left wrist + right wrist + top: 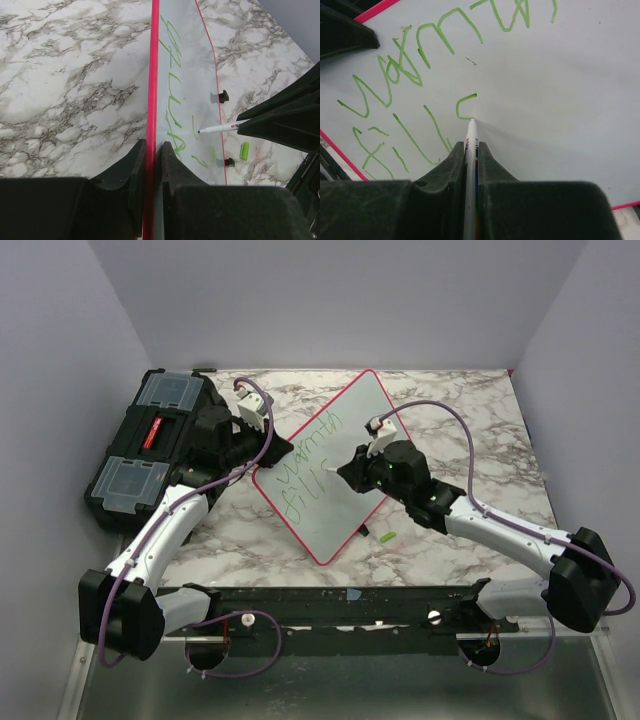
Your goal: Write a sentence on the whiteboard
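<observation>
The whiteboard (345,425) is held tilted up, turned like a diamond, over the marble table, white with a red-pink rim. My left gripper (272,451) is shut on its left rim (152,75), one finger on each side, as the left wrist view shows (154,146). My right gripper (470,146) is shut on a white marker (471,129). The marker's tip touches the board at the end of a small curved green stroke. The sentence (440,45) so reads "warmth" on one line and "fill" plus that fresh curve (462,106) below.
A black toolbox (150,450) with clear lid compartments sits at the far left, behind my left arm. The marker's green cap (385,536) lies on the table by the board's lower right edge. Two small black clips (223,96) sit along that edge.
</observation>
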`<state>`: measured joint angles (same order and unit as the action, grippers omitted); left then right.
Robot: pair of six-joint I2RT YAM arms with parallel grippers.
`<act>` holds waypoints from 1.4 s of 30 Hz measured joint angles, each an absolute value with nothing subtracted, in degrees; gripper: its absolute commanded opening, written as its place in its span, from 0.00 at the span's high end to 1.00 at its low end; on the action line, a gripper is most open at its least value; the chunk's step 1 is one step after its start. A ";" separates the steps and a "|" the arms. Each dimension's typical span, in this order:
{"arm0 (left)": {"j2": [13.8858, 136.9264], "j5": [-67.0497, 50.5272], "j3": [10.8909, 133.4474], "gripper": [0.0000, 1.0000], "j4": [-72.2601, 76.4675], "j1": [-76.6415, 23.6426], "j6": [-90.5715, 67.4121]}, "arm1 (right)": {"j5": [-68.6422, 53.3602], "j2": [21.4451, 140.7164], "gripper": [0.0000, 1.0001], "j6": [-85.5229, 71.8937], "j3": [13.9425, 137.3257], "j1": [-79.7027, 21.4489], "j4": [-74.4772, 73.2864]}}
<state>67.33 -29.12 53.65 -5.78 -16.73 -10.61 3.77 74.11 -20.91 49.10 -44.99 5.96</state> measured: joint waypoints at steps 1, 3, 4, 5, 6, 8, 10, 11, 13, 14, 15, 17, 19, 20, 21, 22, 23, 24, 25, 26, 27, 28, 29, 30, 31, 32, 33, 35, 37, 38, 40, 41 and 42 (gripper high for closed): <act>67.33 -29.12 53.65 1.00 -5.78 -16.73 -10.61 | 4.08 74.06 0.99 -20.95 49.10 -44.99 5.82; 67.33 -29.12 53.65 1.00 -5.78 -16.73 -10.61 | 4.69 74.00 0.99 -20.95 49.10 -44.99 5.41; 67.33 -29.12 53.65 1.00 -5.78 -16.73 -10.61 | 4.91 73.95 0.99 -20.93 49.10 -44.99 5.04; 67.33 -29.12 53.65 1.00 -5.78 -16.73 -10.61 | 5.15 73.91 0.99 -20.93 49.10 -44.99 4.71; 67.33 -29.12 53.65 1.00 -5.78 -16.73 -10.61 | 5.26 73.82 0.99 -20.93 49.10 -44.99 4.40; 67.33 -29.10 53.65 1.00 -5.78 -16.73 -10.61 | 5.41 73.69 0.99 -20.93 49.10 -44.99 3.73; 67.33 -29.12 53.65 1.00 -5.78 -16.73 -10.61 | 5.52 73.43 0.99 -20.91 48.75 -44.99 3.36; 67.33 -29.12 53.65 1.00 -5.78 -16.73 -10.61 | 5.52 73.28 0.99 -20.91 48.42 -44.99 3.31; 67.33 -29.10 53.65 1.00 -5.80 -16.73 -10.59 | 5.48 73.06 0.99 -20.91 47.83 -44.99 3.29; 67.33 -29.08 53.65 1.00 -5.85 -16.73 -10.59 | 5.41 72.95 0.99 -20.91 47.59 -44.99 3.29; 67.33 -29.06 53.65 1.00 -5.85 -16.73 -10.59 | 5.26 72.84 0.99 -20.88 47.44 -44.99 3.31; 67.33 -29.06 53.65 1.00 -5.85 -16.73 -10.59 | 4.67 72.73 0.99 -20.88 47.27 -44.99 3.31; 67.33 -29.06 53.65 1.00 -5.85 -16.73 -10.59 | 3.92 72.71 0.99 -20.73 47.22 -44.99 3.33; 67.33 -29.06 53.65 1.00 -5.87 -16.73 -10.59 | 3.29 72.71 0.99 -20.56 47.22 -44.93 3.31; 67.33 -29.06 53.65 1.00 -5.87 -16.73 -10.59 | 2.79 72.71 0.99 -20.49 47.22 -44.93 3.31; 67.33 -29.06 53.65 1.00 -5.87 -16.73 -10.59 | 2.02 72.71 0.99 -20.38 47.22 -44.91 3.33; 67.33 -29.06 53.65 1.00 -5.87 -16.73 -10.59 | 1.34 72.71 0.99 -20.27 47.22 -44.91 3.33; 67.33 -29.06 53.65 1.00 -5.85 -16.73 -10.59 | 0.51 72.71 0.99 -20.08 47.22 -44.91 3.33; 67.33 -29.06 53.65 1.00 -5.85 -16.73 -10.59 | -0.19 72.71 0.99 -19.97 47.22 -44.91 3.33; 67.33 -29.06 53.65 1.00 -5.82 -16.73 -10.59 | -0.93 72.71 0.99 -19.90 47.22 -44.91 3.33; 67.29 -29.06 53.65 1.00 -5.82 -16.73 -10.59 | -1.58 72.71 0.99 -19.88 47.22 -44.91 3.36; 67.24 -29.06 53.65 1.00 -5.82 -16.73 -10.59 | -2.20 72.71 0.99 -19.88 47.22 -44.91 3.36; 67.18 -29.06 53.65 1.00 -5.82 -16.73 -10.59 | -2.81 72.71 0.99 -19.88 47.22 -44.91 3.40; 67.09 -29.06 53.65 1.00 -5.82 -16.75 -10.61 | -3.29 72.69 0.99 -19.90 47.22 -44.91 3.46; 67.05 -29.08 53.65 1.00 -5.82 -16.75 -10.61 | -3.73 72.66 0.99 -19.90 47.22 -44.91 3.68; 67.00 -29.06 53.65 1.00 -5.78 -16.75 -10.61 | -4.03 72.53 0.99 -19.94 47.22 -44.91 4.01; 66.96 -29.08 53.65 1.00 -5.74 -16.80 -10.61 | -4.27 72.36 0.99 -20.03 47.22 -44.91 4.51; 66.89 -29.08 53.65 1.00 -5.61 -16.97 -10.61 | -4.71 71.40 0.99 -20.58 46.92 -44.91 6.24; 66.83 -29.08 53.65 1.00 -5.58 -17.02 -10.61 | -5.21 69.52 0.99 -21.23 46.28 -44.91 8.93; 66.81 -29.08 53.63 1.00 -5.58 -17.02 -10.63 | -5.32 68.42 0.99 -21.63 45.98 -44.91 10.50; 66.78 -29.08 53.52 1.00 -5.43 -17.02 -10.63 | -5.23 66.63 0.99 -22.33 45.65 -44.91 13.32; 66.78 -29.08 53.49 1.00 -5.37 -17.02 -10.63 | -4.80 65.67 0.99 -22.65 45.52 -44.91 15.09; 66.78 -29.08 53.47 1.00 -5.34 -17.02 -10.66 | -4.38 65.08 0.99 -22.85 45.47 -44.91 16.19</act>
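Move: The right hand still holds the marker, its tip on the board at the end of a half-drawn "s", roughly 3 cm ahead, 4 cm left and 2 cm below the hand point. The written "fill" lies about 9 cm left and 3 cm back, at the tip's height; "warmth" about 7 cm left, 5 cm ahead and 1 cm up. From the left hand, which pinches the board's raised edge, the tip is some 8 cm right, 1 cm back and 5 cm down. Right and down about 1.5 cm, then back and left some 2 cm in a curve, the right hand draws the marker along the board to finish the "s", turning slightly counter-clockwise. It then lifts steeply, about 9 cm, tipping the marker up and clear of the surface, fingers keeping their grip. The left hand keeps pinching the board's raised edge. ##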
